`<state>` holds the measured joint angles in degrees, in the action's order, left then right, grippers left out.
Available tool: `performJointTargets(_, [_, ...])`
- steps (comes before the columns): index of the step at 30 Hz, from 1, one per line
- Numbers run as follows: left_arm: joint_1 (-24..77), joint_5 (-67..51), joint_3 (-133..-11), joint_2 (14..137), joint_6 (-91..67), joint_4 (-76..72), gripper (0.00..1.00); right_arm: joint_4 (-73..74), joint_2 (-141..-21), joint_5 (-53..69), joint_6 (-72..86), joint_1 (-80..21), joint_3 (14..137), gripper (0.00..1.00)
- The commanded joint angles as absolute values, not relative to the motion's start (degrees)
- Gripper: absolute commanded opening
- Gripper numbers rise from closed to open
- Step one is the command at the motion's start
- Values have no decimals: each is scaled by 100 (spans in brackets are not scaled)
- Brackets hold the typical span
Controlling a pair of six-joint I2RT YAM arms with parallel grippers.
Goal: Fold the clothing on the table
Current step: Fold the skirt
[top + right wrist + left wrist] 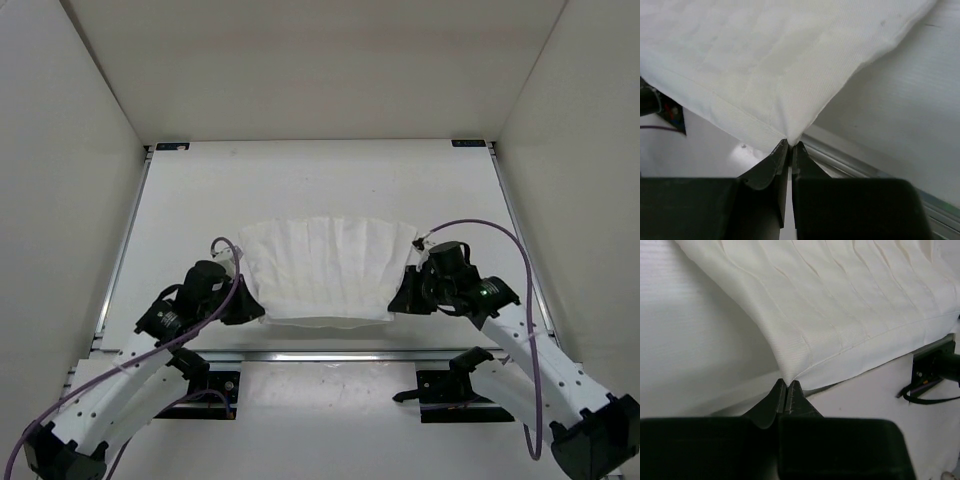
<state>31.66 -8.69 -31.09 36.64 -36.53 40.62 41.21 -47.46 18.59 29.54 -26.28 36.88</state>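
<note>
The clothing (325,268) is a white pleated garment lying spread on the table (200,200), its near hem close to the front rail. My left gripper (256,311) is shut on its near left corner; the left wrist view has the black fingers (796,401) pinching the clothing (840,305) at that corner, which is lifted a little. My right gripper (398,304) is shut on the near right corner. In the right wrist view the clothing (765,65) rises from the pinched tip between the fingers (780,160).
White enclosure walls (70,150) stand to the left, right and back. A metal rail (330,354) runs along the table's near edge, with black arm mounts (450,385) just below it. Black brackets (172,147) mark the far corners.
</note>
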Motion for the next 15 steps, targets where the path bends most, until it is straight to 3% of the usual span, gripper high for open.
performJointTargets(1, [3007,-1141,-3313,3157,-3639,5069,0,4894,-4107,2135,2953,-2602,3657,0])
performJointTargets(9, [2400,-1924,-4094,2531,-3691,5923,0,6062,-3200,2988,2901,-2295,3998,0])
performJointTargets(15, [2311,-2127,-4308,2900,-3998,4941,0,6030,-3488,3628,2645,-1346,4561,0])
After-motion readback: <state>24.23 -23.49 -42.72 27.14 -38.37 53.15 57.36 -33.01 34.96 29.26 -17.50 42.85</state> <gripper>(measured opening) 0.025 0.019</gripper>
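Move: Hanging from both closed grippers by its near corners, the skirt has its middle about 8 cm ahead of the left hand, 14 cm to its right and 6 cm lower; from the right hand that middle is about 8 cm ahead, 13 cm to the left and equally low. Its far edge is some 20 cm ahead of the left hand, 14 cm to the right and 9 cm down. The metal rail's middle lies roughly 9 cm back, 14 cm right and 10 cm below that hand. Drawing the skirt back towards the rail and then mostly up, both hands keep their pinch on its near corners: the left rises about 9 cm and ends 4 cm back, the right rises some 6.5 cm and ends 5 cm back. Both stop going back late and begin easing forward while still rising, and their fingers tip up nearer to level, pointing more at each other. ##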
